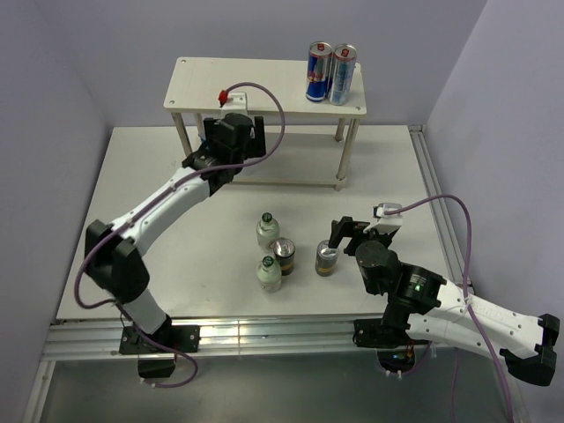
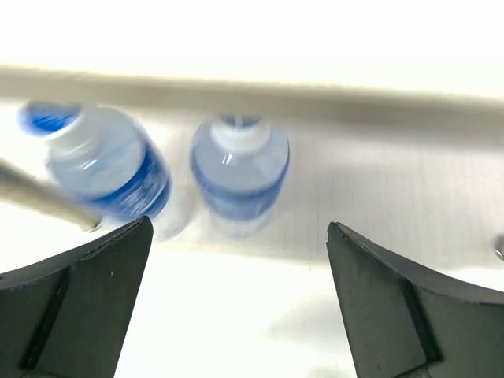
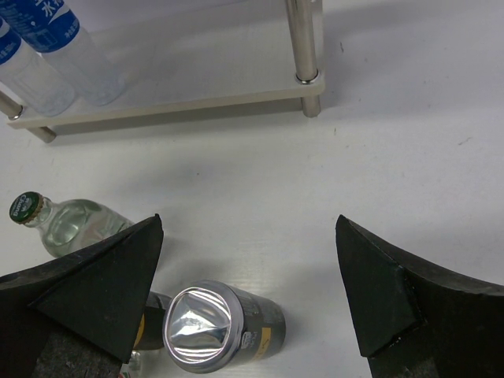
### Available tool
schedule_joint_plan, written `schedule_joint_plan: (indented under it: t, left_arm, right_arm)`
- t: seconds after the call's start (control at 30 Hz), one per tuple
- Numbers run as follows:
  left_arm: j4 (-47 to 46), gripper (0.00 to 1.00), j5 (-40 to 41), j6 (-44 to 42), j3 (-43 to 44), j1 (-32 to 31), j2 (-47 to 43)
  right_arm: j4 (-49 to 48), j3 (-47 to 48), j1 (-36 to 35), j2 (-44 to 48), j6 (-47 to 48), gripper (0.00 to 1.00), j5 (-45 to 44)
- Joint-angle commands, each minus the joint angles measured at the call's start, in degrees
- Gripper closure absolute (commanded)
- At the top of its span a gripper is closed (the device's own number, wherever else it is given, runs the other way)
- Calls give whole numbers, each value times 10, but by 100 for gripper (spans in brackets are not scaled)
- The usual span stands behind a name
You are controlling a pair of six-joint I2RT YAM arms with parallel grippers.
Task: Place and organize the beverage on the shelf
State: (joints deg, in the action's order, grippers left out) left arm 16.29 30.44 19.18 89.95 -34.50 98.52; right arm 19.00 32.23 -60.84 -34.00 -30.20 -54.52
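Two blue-labelled water bottles [image 2: 110,169] [image 2: 239,169] stand side by side on the lower tier of the cream shelf [image 1: 203,88]; they also show in the right wrist view [image 3: 47,47]. My left gripper [image 2: 240,299] is open and empty just in front of them, at the shelf's left part [image 1: 234,125]. Two green-capped bottles [image 1: 268,231] [image 1: 270,273] and two short cans [image 1: 284,256] [image 1: 328,258] stand on the table. My right gripper [image 1: 348,233] is open above the right-hand can [image 3: 220,327], which sits near its left finger. One green-capped bottle [image 3: 63,224] lies to the left of it.
Two tall blue-and-silver cans [image 1: 330,73] stand on the shelf's top board at the right. A shelf leg [image 3: 303,39] stands ahead of the right gripper. Purple walls close in the table on three sides.
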Motion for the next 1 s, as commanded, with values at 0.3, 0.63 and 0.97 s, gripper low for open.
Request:
schedule_joint_plan:
  t: [0.3,0.63,0.97]
  left_arm:
    - [58,1,28,100,-299,-139,-334]
    - [9,1,-34,183,-508,-151,-470]
    - [-146,1,-56,179,-583,-165,-390]
  right_arm:
    - [-5,-1,-2,-2,-2,3,-23]
    - [-3,3,-1,-11,-2,3,-23]
    - [-2,2,-1,-11,-2,4,-23]
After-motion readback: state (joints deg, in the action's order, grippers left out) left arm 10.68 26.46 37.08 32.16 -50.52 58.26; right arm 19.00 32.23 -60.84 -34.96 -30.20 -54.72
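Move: The far green-capped glass bottle, next in line, stands about 19 cm back, 9 cm right and 18 cm below the left hand. The near glass bottle is some 13 cm nearer the base than it, and the black Schweppes can 7 cm nearer and 4 cm farther right. The just-shelved water bottle stands 5 cm straight ahead of the left hand, middle 8 cm lower. From the right hand the far glass bottle lies 6 cm ahead, 22 cm left, 13 cm below. The shelved water bottle is left behind, already free, as the open left hand pulls quickly back about 22 cm, first rising some 4 cm, then sinking to end 15 cm lower than it began. The hand comes down to the left of the far glass bottle, fingers wide open, tipping a further 15 degrees or so downward and turning slightly clockwise, with nothing touched. ##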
